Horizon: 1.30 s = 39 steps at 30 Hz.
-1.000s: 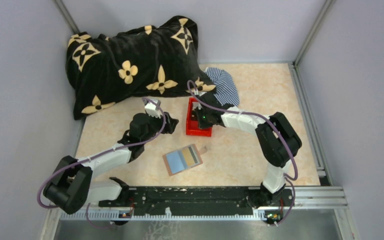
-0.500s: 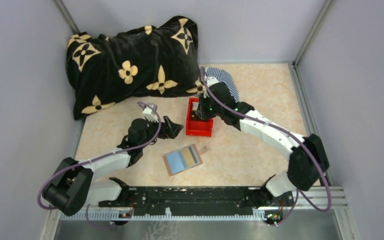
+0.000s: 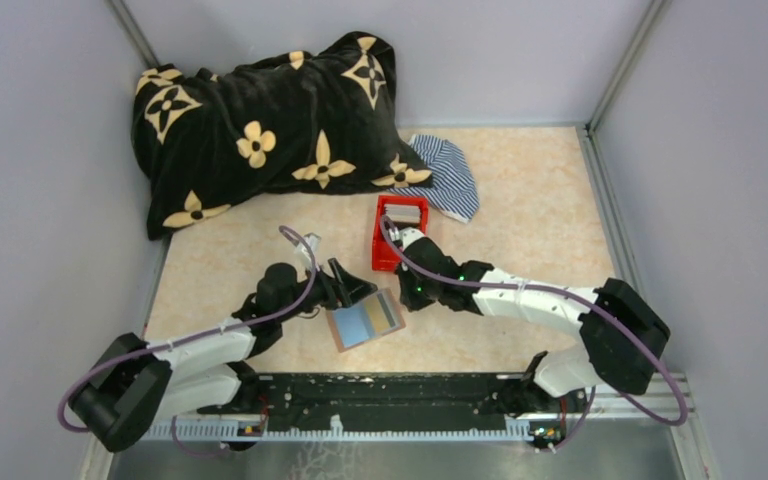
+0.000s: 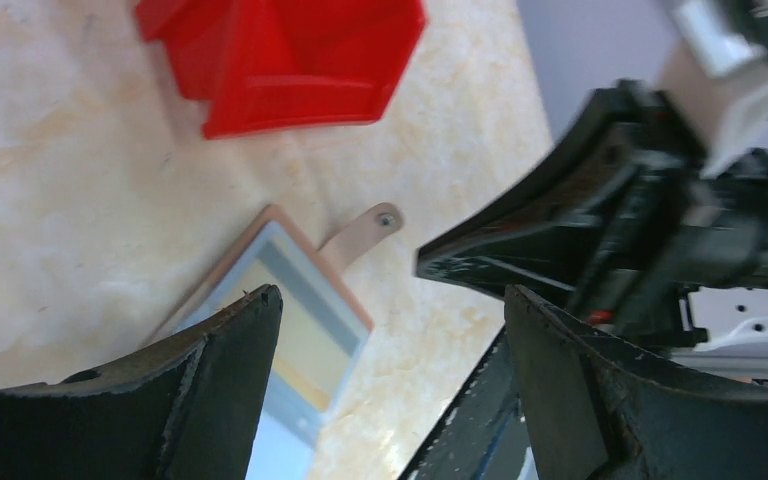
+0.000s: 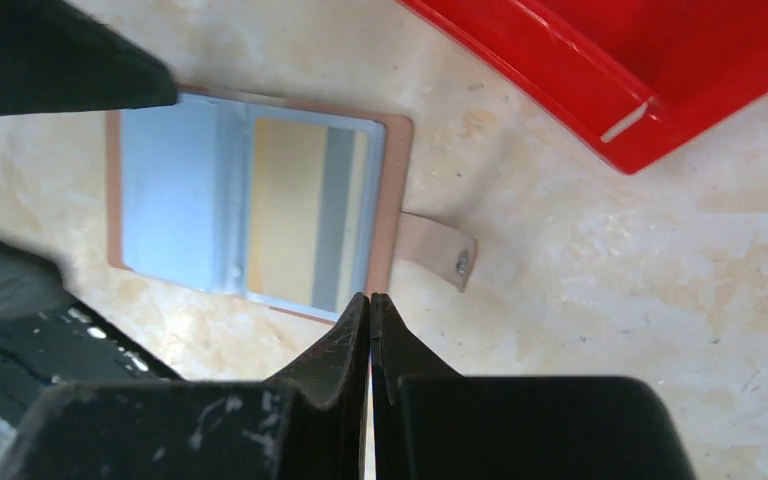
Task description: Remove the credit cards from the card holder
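The card holder (image 3: 338, 338) lies open and flat on the table, its snap tab (image 5: 440, 250) pointing right. In its slots sit the credit cards: a light blue one (image 5: 170, 190) and a beige-yellow one with a grey stripe (image 5: 340, 215). My left gripper (image 3: 357, 283) hovers open at the holder's upper left edge, nothing between its fingers (image 4: 230, 350). My right gripper (image 3: 407, 300) is shut and empty, just off the holder's right side near the tab; in the right wrist view its tips (image 5: 370, 300) sit at the holder's near edge.
A red open-top box (image 3: 382, 252) stands just behind the holder with a grey card (image 3: 407, 215) inside. A black flower-print cushion (image 3: 260, 120) and a striped cloth (image 3: 450, 170) lie at the back. Grey walls close in both sides.
My right arm left the red box and came down to the holder's right side, leaving a grey card in the box. My left gripper moved right and nearer, up to the holder.
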Tool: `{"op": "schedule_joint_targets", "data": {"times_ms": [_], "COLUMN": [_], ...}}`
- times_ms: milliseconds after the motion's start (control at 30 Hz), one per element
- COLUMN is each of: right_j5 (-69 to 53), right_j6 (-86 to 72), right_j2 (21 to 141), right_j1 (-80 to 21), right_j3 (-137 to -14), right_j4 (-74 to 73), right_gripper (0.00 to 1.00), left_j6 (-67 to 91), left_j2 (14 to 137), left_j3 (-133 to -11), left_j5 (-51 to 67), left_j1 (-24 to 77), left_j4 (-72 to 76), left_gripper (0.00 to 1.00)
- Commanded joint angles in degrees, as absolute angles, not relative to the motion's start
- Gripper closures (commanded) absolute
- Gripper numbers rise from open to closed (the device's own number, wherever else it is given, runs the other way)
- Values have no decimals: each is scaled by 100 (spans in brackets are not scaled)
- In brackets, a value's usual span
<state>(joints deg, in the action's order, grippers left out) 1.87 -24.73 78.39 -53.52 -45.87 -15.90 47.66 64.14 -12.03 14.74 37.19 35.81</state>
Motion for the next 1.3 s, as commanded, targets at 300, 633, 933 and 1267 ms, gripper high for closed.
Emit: {"op": "schedule_joint_targets", "data": {"times_ms": [300,633,933,1267], "right_j5": [759,586,203,227], "right_j6": [-2433,-2216,-2522,-2896], "right_j2": [8272,9151,8877,8230], "right_j1": [-5306,-4909,-5021,-5410], "right_j3": [-4442,-4454,-4095,-3892], "right_j4": [-969,-596,-575,-1019], "right_gripper": [100,100,100,100], "left_j6": [5371,5705,5663,5413], "left_j2": [6288,6364,6407,6167], "left_j3": [-1131,-1079,-1156,-1510], "left_j5": [793,659,572,513], "left_j1": [4354,4455,4455,4455], "left_j4": [3434,3390,3105,2641], "left_gripper": [12,13,13,13]}}
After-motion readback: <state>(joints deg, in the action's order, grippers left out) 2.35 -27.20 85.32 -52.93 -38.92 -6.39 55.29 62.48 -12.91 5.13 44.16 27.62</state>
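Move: The card holder lies open with its middle about 9 cm to the right hand's left, 1 cm nearer the base and 7 cm below; the snap strap at its right edge is some 3 cm ahead of that hand, straight in line and as far down. The red box stands about 18 cm ahead and 2 cm left. From the left hand, the holder's middle is about 3 cm back, level sideways and 9 cm below. No contact can be made out: the right hand, fingers still shut, sinks about 6 cm towards the table while reaching some 3 cm forward, then stays low and draws back about 4 cm to end beside the holder's right edge, on the base side of the strap. The left hand, wide open over the holder, eases back 1 to 2 cm, bobs up, then settles slightly lower. ##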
